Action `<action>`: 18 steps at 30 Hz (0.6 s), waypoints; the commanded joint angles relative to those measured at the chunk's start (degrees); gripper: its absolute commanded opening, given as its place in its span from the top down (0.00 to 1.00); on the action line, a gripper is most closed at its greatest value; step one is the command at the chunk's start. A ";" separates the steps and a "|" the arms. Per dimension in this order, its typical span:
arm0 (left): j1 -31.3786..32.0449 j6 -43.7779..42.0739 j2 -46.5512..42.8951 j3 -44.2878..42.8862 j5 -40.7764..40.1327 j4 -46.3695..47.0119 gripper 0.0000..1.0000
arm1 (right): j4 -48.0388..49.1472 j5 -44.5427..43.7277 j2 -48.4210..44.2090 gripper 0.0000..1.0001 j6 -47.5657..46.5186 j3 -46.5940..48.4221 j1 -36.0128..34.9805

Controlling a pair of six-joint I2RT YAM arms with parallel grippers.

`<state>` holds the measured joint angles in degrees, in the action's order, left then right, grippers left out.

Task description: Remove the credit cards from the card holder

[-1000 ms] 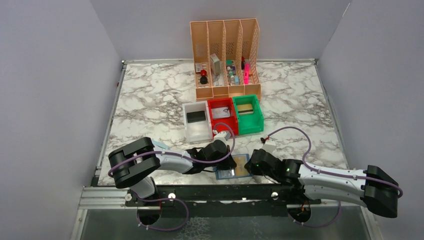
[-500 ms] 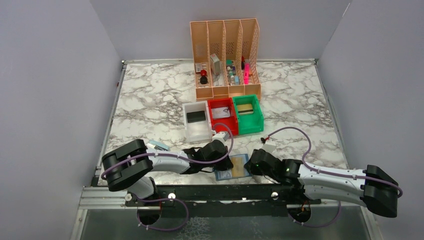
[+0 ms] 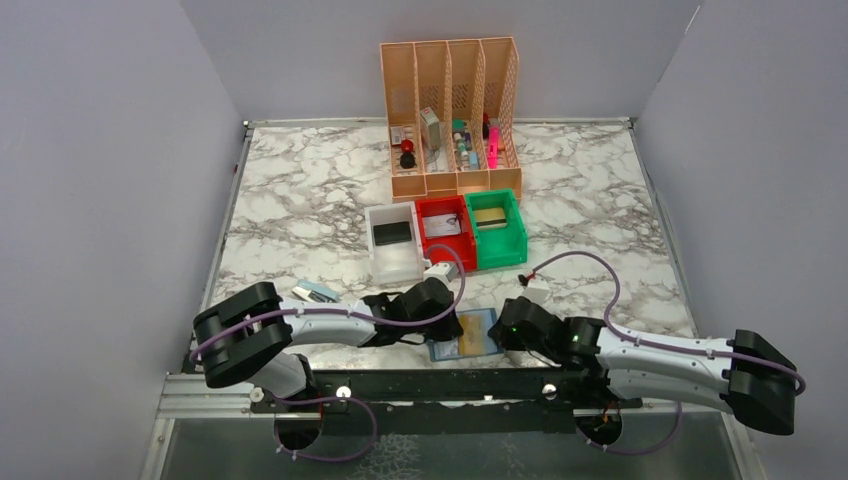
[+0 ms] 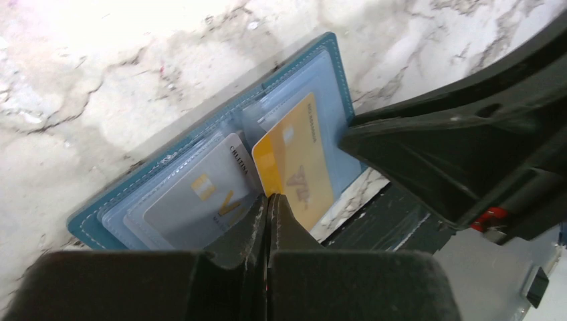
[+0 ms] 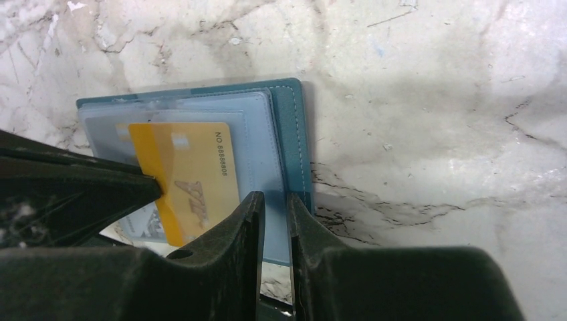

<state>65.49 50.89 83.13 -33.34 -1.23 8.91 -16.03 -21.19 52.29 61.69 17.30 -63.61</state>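
Note:
The teal card holder (image 3: 442,351) lies open at the table's near edge, light-blue pockets facing up (image 4: 329,50) (image 5: 294,134). A gold credit card (image 4: 297,157) (image 5: 194,167) sticks partly out of its pocket, slanted across the holder. My left gripper (image 4: 269,198) (image 3: 452,325) is shut with its tips pinching that card's edge. A silvery-grey credit card (image 4: 200,200) sits in the other clear pocket. My right gripper (image 5: 274,200) (image 3: 503,335) is over the holder's right half, its jaws a narrow gap apart, with the blue lining visible between them.
White (image 3: 395,272), red (image 3: 425,212) and green (image 3: 500,262) bins stand in a row mid-table. Behind them is a peach mesh organizer (image 3: 450,60). A small flat item (image 3: 315,291) lies by the left arm. The black front rail (image 3: 420,385) runs just below the holder.
My left arm has drawn back to the left and the gold card has slid a little further out of its pocket. The right arm has stayed still.

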 commanded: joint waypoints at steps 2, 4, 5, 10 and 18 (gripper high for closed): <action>0.26 -0.98 -1.57 -1.04 -3.00 -5.42 1.00 | 0.17 3.33 -2.61 0.77 -5.80 2.64 0.16; 0.26 -0.90 -1.93 -0.85 -3.35 -5.71 1.00 | 0.73 4.22 -3.60 0.76 -7.02 3.47 0.16; 0.25 -0.95 -2.12 -0.80 -3.51 -5.82 1.00 | 1.23 4.82 -3.96 0.76 -7.86 3.90 0.16; 0.25 -1.08 -2.27 -1.13 -3.08 -5.41 1.00 | 8.20 11.42 -2.74 0.77 -13.16 5.38 0.20; 0.20 -1.30 -2.80 -1.42 -3.65 -5.67 1.00 | 1.76 5.29 11.53 0.78 -6.62 9.08 0.16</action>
<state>65.49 50.92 81.65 -33.39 -2.63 4.67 -9.43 -12.08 59.24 51.72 24.32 -63.61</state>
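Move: The gold card in the open card holder lies about 5 cm left of the half-open right fingers, level fore and aft and some 1 cm lower; the grey card is about 11 cm to their left and 1 cm back. The green bin is roughly 22 cm straight ahead of them. From the closed left fingertips, at the gold card's left edge, that card's middle is about 2 cm right, level, and 1 cm below, with the grey card about 4 cm left and 1 cm back. Lift the right gripper off the holder's right side and carry it about 5 cm left in an arc, rising some 4.5 cm and then sinking a little to stop over the gold card, turning roughly 15 degrees counter-clockwise with the fingers kept partly open. Keep the shut left fingertips on the gold card's left edge, drawing the holder about 1 cm left. ##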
